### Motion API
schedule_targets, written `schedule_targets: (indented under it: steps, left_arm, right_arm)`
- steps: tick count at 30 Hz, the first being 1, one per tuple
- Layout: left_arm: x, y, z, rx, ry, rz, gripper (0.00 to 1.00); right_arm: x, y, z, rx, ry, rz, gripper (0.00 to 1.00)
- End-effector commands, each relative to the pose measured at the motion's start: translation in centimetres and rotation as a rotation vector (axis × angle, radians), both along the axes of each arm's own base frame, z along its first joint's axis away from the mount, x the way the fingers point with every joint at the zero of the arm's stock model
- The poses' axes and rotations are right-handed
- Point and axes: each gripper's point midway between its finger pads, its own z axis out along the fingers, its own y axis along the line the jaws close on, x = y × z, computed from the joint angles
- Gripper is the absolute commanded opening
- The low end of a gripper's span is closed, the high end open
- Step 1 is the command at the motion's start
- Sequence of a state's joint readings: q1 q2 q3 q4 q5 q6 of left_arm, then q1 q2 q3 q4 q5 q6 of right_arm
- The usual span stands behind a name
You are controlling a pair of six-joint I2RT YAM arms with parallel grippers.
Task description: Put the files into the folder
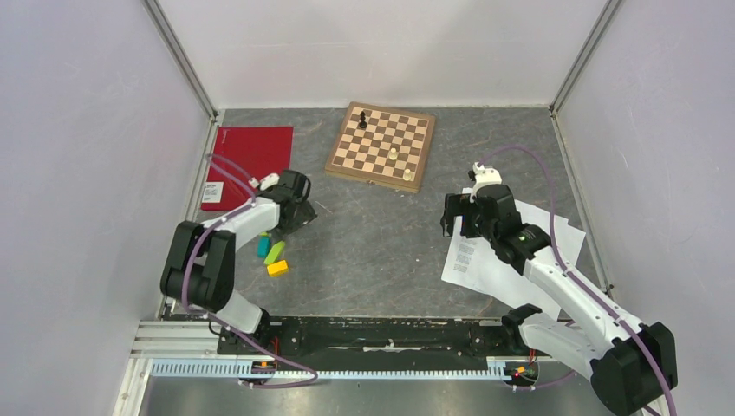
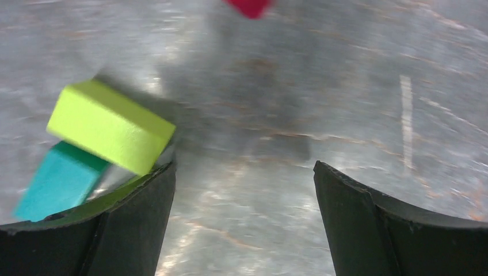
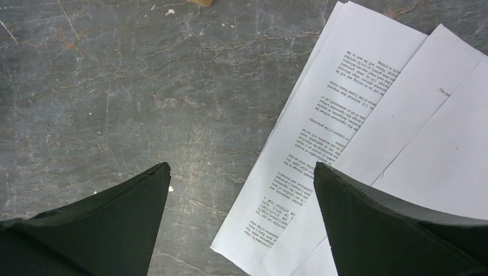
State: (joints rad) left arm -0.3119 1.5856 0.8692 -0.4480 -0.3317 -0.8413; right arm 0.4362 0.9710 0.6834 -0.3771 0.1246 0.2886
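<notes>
The red folder (image 1: 251,156) lies shut and flat at the back left, a white label on its near corner. The files (image 1: 494,269) are loose white sheets fanned out at the right, partly under the right arm. In the right wrist view the files (image 3: 351,109) show printed text. My right gripper (image 1: 454,222) (image 3: 241,168) hangs open over the sheets' left edge, with one sheet's corner and bare table between its jaws. My left gripper (image 1: 299,215) (image 2: 243,168) stands open just near of the folder, with only bare table between its fingers.
A wooden chessboard (image 1: 381,146) with a few pieces sits at the back centre. Teal (image 1: 263,246), green (image 1: 275,252) and yellow (image 1: 277,268) blocks lie by the left arm. In the left wrist view the green block (image 2: 109,123) and teal block (image 2: 57,178) are beside the left finger.
</notes>
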Motion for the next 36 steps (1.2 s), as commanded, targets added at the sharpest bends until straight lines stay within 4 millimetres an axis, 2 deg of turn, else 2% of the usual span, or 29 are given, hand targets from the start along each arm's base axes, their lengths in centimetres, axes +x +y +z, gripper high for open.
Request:
schedule_targets:
  steps: [1,4,6,8,11,14,16,19,20,24,25,26,30,31,34,36]
  left_arm:
    - [-2.3,4.8,0.9,0.059,-0.001,0.171,0.96]
    - [-2.6,6.0,1.4,0.043,-0.024,0.201,0.96]
    - [-1.9,5.6,2.4,0.028,-0.044,0.160,0.96]
    - [-0.7,4.8,4.0,0.000,-0.076,0.119,0.96]
    - [1.2,4.2,7.5,-0.025,-0.166,0.093,0.96]
    - [3.4,5.8,11.0,0.046,-0.222,0.115,0.96]
    - [4.9,7.9,12.0,0.060,-0.225,0.155,0.96]
    - [7.2,11.3,12.9,0.077,-0.257,0.229,0.96]
    - [7.7,13.3,12.9,0.085,-0.256,0.275,0.96]
    - [9.2,18.1,13.1,0.098,-0.284,0.370,0.96]
    - [9.5,19.4,13.2,0.100,-0.301,0.393,0.96]
    - [9.7,20.4,13.0,0.095,-0.311,0.411,0.96]
    - [9.8,24.3,12.2,0.085,-0.327,0.460,0.96]
    - [9.8,25.1,12.0,0.088,-0.334,0.464,0.96]
    - [9.5,27.0,10.7,0.076,-0.330,0.498,0.96]
    - [9.7,27.7,9.7,0.059,-0.334,0.505,0.96]
  right_arm:
    - [0.0,0.6,-0.4,0.027,0.000,0.017,0.98]
    - [0.0,0.7,-0.7,0.029,0.006,0.024,0.98]
    - [0.0,0.7,-0.7,0.028,0.005,0.023,0.98]
    - [0.2,0.8,-0.5,0.031,-0.001,0.022,0.98]
    - [0.8,1.7,0.2,0.066,-0.015,0.034,0.98]
    - [1.9,3.4,1.3,0.137,-0.030,0.063,0.98]
    - [2.7,4.9,2.0,0.180,-0.042,0.082,0.98]
    - [4.2,8.0,3.1,0.219,-0.062,0.129,0.98]
    - [4.6,9.2,3.4,0.224,-0.068,0.146,0.98]
    - [6.5,15.2,4.4,0.228,-0.103,0.233,0.98]
    - [7.0,16.6,3.7,0.223,-0.087,0.251,0.98]
    - [7.5,18.1,4.0,0.237,-0.091,0.277,0.98]
    - [9.5,24.6,2.6,0.278,-0.070,0.380,0.98]
    - [10.0,26.1,2.8,0.290,-0.076,0.402,0.98]
    - [11.4,30.1,1.6,0.321,-0.059,0.454,0.98]
    - [12.3,32.8,1.3,0.365,-0.059,0.486,0.98]
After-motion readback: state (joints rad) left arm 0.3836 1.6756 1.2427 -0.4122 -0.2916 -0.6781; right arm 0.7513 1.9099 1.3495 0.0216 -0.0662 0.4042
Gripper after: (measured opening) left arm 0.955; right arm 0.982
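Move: The red folder's middle lies about 20 cm ahead and 13 cm left of the low left hand; its white label is 12 cm ahead, 22 cm left. The near lime block sits 8 cm left, 2 cm back, the teal block 4 cm nearer the base. From the right hand the folder is 24 cm ahead, 57 cm left, 13 cm below; the chessboard is 33 cm ahead, 22 cm left. Left hand nudges blocks left, then rises and swings 20 cm left towards folder's label; right sweeps left too. ##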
